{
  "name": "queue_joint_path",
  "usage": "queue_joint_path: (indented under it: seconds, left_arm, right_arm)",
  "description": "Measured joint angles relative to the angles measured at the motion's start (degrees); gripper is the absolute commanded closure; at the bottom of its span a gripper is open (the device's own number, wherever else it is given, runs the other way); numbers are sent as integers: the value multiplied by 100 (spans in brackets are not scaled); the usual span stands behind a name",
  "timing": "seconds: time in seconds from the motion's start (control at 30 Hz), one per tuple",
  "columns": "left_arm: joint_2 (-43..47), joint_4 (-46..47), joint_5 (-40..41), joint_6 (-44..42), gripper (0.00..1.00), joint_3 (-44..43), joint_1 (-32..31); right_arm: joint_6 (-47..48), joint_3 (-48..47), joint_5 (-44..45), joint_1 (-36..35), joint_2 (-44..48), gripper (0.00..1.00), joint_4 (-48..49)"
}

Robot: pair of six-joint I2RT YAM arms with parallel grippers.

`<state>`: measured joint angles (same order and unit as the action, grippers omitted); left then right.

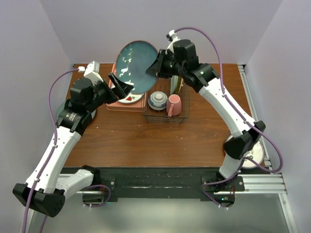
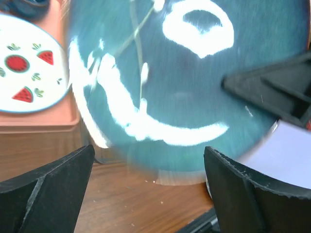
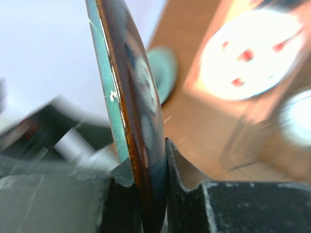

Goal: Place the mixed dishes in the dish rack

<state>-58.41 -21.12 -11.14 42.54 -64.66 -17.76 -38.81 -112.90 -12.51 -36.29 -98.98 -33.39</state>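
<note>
A large teal-grey plate point(image 1: 135, 65) with white streaks is held up on edge above the back of the table. My right gripper point(image 1: 158, 68) is shut on its right rim; in the right wrist view the rim point(image 3: 127, 97) sits pinched between the gripper point(image 3: 146, 167) fingers. My left gripper point(image 1: 120, 86) is open by the plate's lower left edge. In the left wrist view the plate point(image 2: 184, 87) stands just beyond the open gripper point(image 2: 148, 155), apart from both fingers. The dish rack point(image 1: 165, 118) holds a blue-and-white bowl point(image 1: 158, 100) and a pink mug point(image 1: 174, 104).
A pink tray point(image 1: 138, 104) left of the rack carries a white plate with red marks point(image 1: 129, 100), also seen from the left wrist point(image 2: 29, 68). Another teal plate point(image 1: 61, 109) lies under my left arm. A white plate point(image 1: 256, 156) lies under the right arm's elbow.
</note>
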Motion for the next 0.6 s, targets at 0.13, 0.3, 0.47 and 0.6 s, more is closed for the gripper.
queue_joint_path:
  seconds: [0.13, 0.3, 0.47, 0.6]
  left_arm:
    - [-13, -361, 391, -299, 0, -354, -2]
    - [-13, -809, 960, -568, 0, -540, 0]
    - [-24, -1167, 1294, -704, 0, -540, 0]
    - [-24, -1305, 1453, -772, 0, -540, 0]
  right_arm:
    - [466, -1137, 1381, 103, -636, 100, -813]
    - [914, -1670, 2865, 205, -1248, 100, -1707]
    - [1303, -1700, 3884, 216, -1709, 100, -2201]
    - [1515, -1738, 4426, 214, -1985, 100, -2306]
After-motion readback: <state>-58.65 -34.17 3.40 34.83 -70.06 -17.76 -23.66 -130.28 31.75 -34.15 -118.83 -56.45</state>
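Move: The right hand already holds the dark blue plate by its edge; the free rack slot it is bound for lies some 18 cm ahead, 10 cm right and 25 cm below. The standing green plate is about 4 cm right of that slot and the yellow pie some 8 cm right of it. The upturned bowl is about 6 cm ahead of the right hand, 4 cm right and 32 cm down. From the open left hand the slot is roughly 24 cm ahead, 22 cm right, 20 cm below. The right hand keeps its grip on the dark blue plate's edge and swings it quickly towards the free slot, first forward and right at a level height, then right and down, about 12 cm each to the right and down and 10 cm forward, while the wrist rolls its left side down some 45 degrees and turns clockwise about 30 to bring the plate on edge. The left hand, already off the plate with fingers wide open, backs away about 5 cm to its left, rolling its left side up slightly. ##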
